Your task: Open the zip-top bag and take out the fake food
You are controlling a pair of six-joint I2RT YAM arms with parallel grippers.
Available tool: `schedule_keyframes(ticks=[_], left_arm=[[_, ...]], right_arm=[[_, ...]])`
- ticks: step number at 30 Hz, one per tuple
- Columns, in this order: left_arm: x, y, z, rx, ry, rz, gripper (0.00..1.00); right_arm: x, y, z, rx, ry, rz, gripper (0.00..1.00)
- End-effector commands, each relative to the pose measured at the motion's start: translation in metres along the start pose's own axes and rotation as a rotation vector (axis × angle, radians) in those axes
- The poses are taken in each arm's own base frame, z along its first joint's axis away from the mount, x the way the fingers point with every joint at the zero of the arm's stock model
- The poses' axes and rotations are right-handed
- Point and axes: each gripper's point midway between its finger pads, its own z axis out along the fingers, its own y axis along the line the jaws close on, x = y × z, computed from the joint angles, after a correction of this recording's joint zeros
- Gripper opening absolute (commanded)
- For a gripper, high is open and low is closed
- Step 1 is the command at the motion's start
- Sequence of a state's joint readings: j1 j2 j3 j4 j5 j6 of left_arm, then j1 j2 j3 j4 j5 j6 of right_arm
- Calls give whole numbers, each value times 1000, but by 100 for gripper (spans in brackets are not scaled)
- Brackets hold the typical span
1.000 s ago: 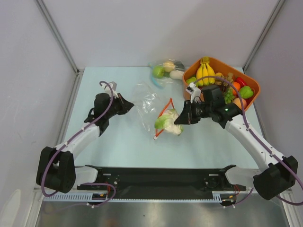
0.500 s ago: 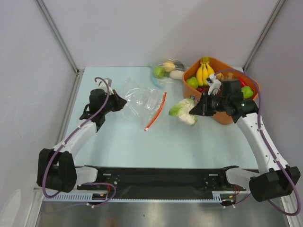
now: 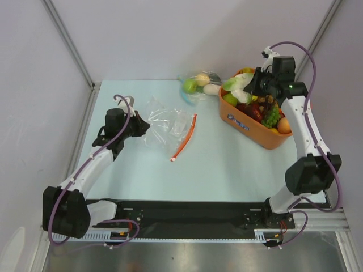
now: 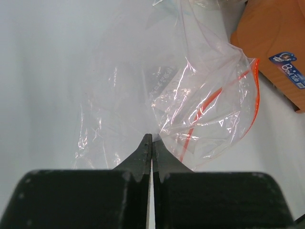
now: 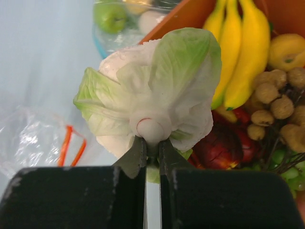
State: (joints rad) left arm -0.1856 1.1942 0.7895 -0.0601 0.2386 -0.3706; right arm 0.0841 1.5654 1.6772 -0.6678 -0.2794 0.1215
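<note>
The clear zip-top bag [image 3: 167, 126] with its orange-red zip strip [image 3: 185, 136] hangs empty-looking over the table, left of centre; it also shows in the left wrist view [image 4: 190, 100]. My left gripper [image 3: 142, 126] is shut on the bag's left edge [image 4: 151, 139]. My right gripper [image 3: 249, 86] is shut on the white-and-green cauliflower [image 5: 152, 90] and holds it above the orange basket's [image 3: 249, 126] back left rim. The cauliflower shows from above too [image 3: 239, 86].
The orange basket holds a yellow banana bunch [image 5: 243, 47], brown lumpy fruit [image 5: 276, 100], dark red pieces [image 5: 224, 143] and grapes [image 3: 272, 116]. A second clear bag with a green apple [image 3: 190, 85] and pale pieces lies at the back centre.
My right gripper has carried the cauliflower from beside the bag up and right to above the basket. The bag has been drawn left and flattened out. My left gripper stays shut on it.
</note>
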Motion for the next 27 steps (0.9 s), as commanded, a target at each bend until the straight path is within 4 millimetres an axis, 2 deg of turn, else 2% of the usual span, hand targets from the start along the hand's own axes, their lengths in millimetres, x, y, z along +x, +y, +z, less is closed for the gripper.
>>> schedule_keyframes(ticks=[1,5,7,8,9,11,12,15,19,25,26,27], left_arm=[[-15,-7,-11,21,-31,52,0],[-9,-8,-13,33,-11,59,0],[-9,-10,-14,40,-12,63,0],[-9,-9,-15,39,-10,62,0],[-9,-10,-15,41,-11,66,0],[-9,-11,-15,48,-9,67,0],[-9,-12,-15,50,-10,69,0],[-7,-10,-15,44,0,68,0],[-5,-9,-13,46,7,68,0],[-2,-12,-10,64,24,64,0],[-2,-12,-9,69,26,63,0],[-3,-13,-9,72,25,64,0]], right_arm=[[-37,-35,16,151,-99,-24,0],[-46,-69,48,236,-88,-2,0],[-50,-77,58,246,-92,3,0],[-59,-78,59,252,-111,2,0],[-56,-86,72,266,-101,6,0],[-58,-92,83,277,-102,0,0],[-56,-96,94,281,-79,-1,0],[-54,-102,108,282,-48,-3,0],[-43,-104,118,281,-10,0,0],[-21,-110,119,319,57,3,0],[-16,-110,120,320,71,3,1],[-15,-109,120,319,76,1,6]])
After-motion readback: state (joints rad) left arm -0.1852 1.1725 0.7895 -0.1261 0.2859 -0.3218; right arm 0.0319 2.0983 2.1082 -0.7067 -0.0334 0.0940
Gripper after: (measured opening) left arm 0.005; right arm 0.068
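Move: I already hold the cabbage by its stem in my right hand. The bananas in the orange bin, where I am taking it, lie about 19 cm ahead of that hand, 4 cm to its right and 18 cm below. The green pear is some 14 cm ahead and 4 cm left, the brown mushrooms roughly 15 cm ahead and 14 cm right, both about 20 cm down. From my left hand the bananas lie about 26 cm ahead, 50 cm right and 5 cm lower. I carry the cabbage forward some 13 cm with my right hand, sinking and drifting right as I go, until it is over the bananas at the bin's far-left end; then I stop reaching and just lower, about 9 cm down in all. My wrist turns clockwise a little over 10 degrees; my fingers keep their pinch. My left hand keeps hold of the empty bag and eases back about 1.5 cm. ##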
